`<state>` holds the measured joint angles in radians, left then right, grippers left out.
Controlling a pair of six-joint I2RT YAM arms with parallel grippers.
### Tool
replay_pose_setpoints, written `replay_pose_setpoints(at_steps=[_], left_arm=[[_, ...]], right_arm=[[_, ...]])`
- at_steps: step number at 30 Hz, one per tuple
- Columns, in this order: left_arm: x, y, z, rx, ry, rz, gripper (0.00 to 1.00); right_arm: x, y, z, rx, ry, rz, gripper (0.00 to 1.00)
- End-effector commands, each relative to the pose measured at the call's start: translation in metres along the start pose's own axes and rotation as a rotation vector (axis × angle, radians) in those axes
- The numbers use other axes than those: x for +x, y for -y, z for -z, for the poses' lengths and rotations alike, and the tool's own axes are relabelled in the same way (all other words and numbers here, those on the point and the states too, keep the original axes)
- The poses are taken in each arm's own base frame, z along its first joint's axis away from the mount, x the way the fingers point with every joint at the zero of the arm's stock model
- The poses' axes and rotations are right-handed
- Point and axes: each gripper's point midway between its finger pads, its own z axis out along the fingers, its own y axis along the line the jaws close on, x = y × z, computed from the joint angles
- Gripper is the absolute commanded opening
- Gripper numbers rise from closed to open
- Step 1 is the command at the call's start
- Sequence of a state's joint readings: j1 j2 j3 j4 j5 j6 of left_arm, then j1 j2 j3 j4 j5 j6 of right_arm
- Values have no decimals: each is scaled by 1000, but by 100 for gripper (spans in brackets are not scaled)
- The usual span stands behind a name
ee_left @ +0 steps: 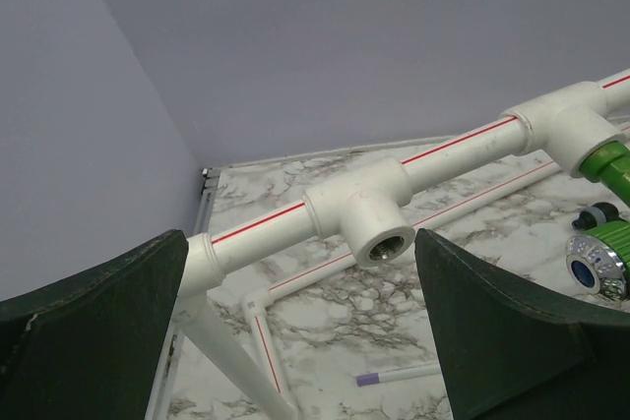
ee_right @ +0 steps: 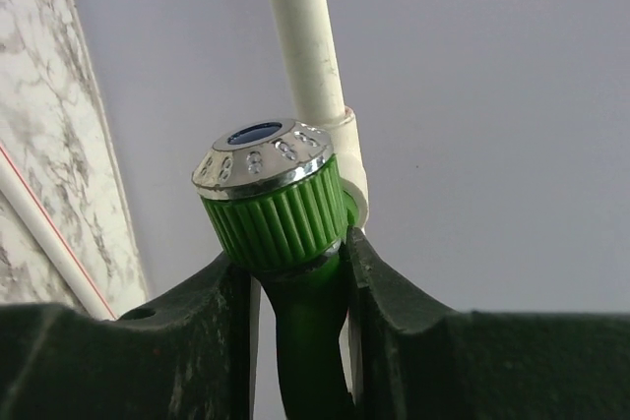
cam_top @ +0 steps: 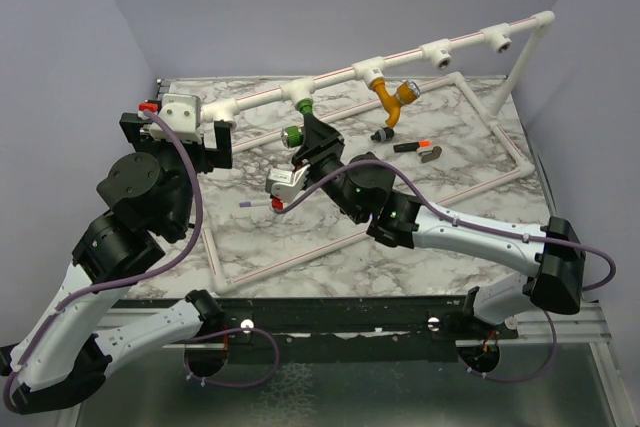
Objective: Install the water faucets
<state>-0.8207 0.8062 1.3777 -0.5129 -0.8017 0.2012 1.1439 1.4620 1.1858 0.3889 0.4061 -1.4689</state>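
The green water faucet [cam_top: 297, 119] hangs from a T-socket of the white red-striped pipe frame [cam_top: 250, 102], its silvery round end [ee_right: 264, 156] turned toward the left. My right gripper [cam_top: 306, 139] is shut on the green stem just under the ribbed collar [ee_right: 279, 221], one finger on each side. The mustard-orange faucet [cam_top: 393, 97] sits in the T-socket to the right of it. At the frame's left end my left gripper [cam_top: 178, 131] stands open; an empty threaded T-socket [ee_left: 381, 240] shows between its fingers, and nothing is held.
A purple pen [cam_top: 255, 204] lies on the marble table inside the frame's base pipes. Small black and red parts [cam_top: 410, 146] lie right of centre. Two more T-sockets [cam_top: 440, 51] sit along the upper pipe toward the right. Purple walls enclose the back and sides.
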Motion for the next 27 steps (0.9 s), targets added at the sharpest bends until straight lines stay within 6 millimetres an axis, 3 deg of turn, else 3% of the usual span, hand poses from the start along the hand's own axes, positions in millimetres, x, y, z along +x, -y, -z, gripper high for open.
replay_pose_setpoints(at_steps=[1,6,17,18,21,22,27], left_arm=[[0,-3,1,-10,-6,-5,99],[-1,-3,2,-7,-4,-1,99],[1,1,-1,-3,-15,2,99],[0,2,-1,-3,-15,4,99],[1,4,-3,-2,-19,1,99],[1,4,-3,-3,-20,1,99],[2,6,-5,-6,-27,-2,99]], right_arm=[[-8,15,1,145,35,-431,1],[-4,19,5,171,19,-501,0],[-5,7,7,99,21,-431,2],[-5,5,7,92,20,-425,9],[-5,4,10,74,27,-409,44],[-5,4,12,69,29,-409,51],[-5,3,20,40,46,-419,70]])
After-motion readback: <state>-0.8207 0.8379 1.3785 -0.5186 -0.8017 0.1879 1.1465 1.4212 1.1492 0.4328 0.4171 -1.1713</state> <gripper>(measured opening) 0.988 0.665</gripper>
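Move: The green faucet is already between the right fingers, its middle only about 1 cm ahead and 1 cm left of the hand point, at the same height. Its tee is some 6 cm ahead and 1 cm left; the empty tee is about 4 cm ahead and 12 cm left, while the orange faucet is roughly 5 cm ahead and 13 cm right. From the left hand, the green faucet lies about 5 cm ahead, 18 cm right and 7 cm lower. Rolling clockwise as seen from behind the hand, by some 15 to 20 degrees, the right hand stays almost in place around the green faucet's body with its grip barely slackening. Late on the fingers open wide, let go of the body and begin to back away to the right, about 1 cm in all. The open left hand starts creeping forward, right and down. ##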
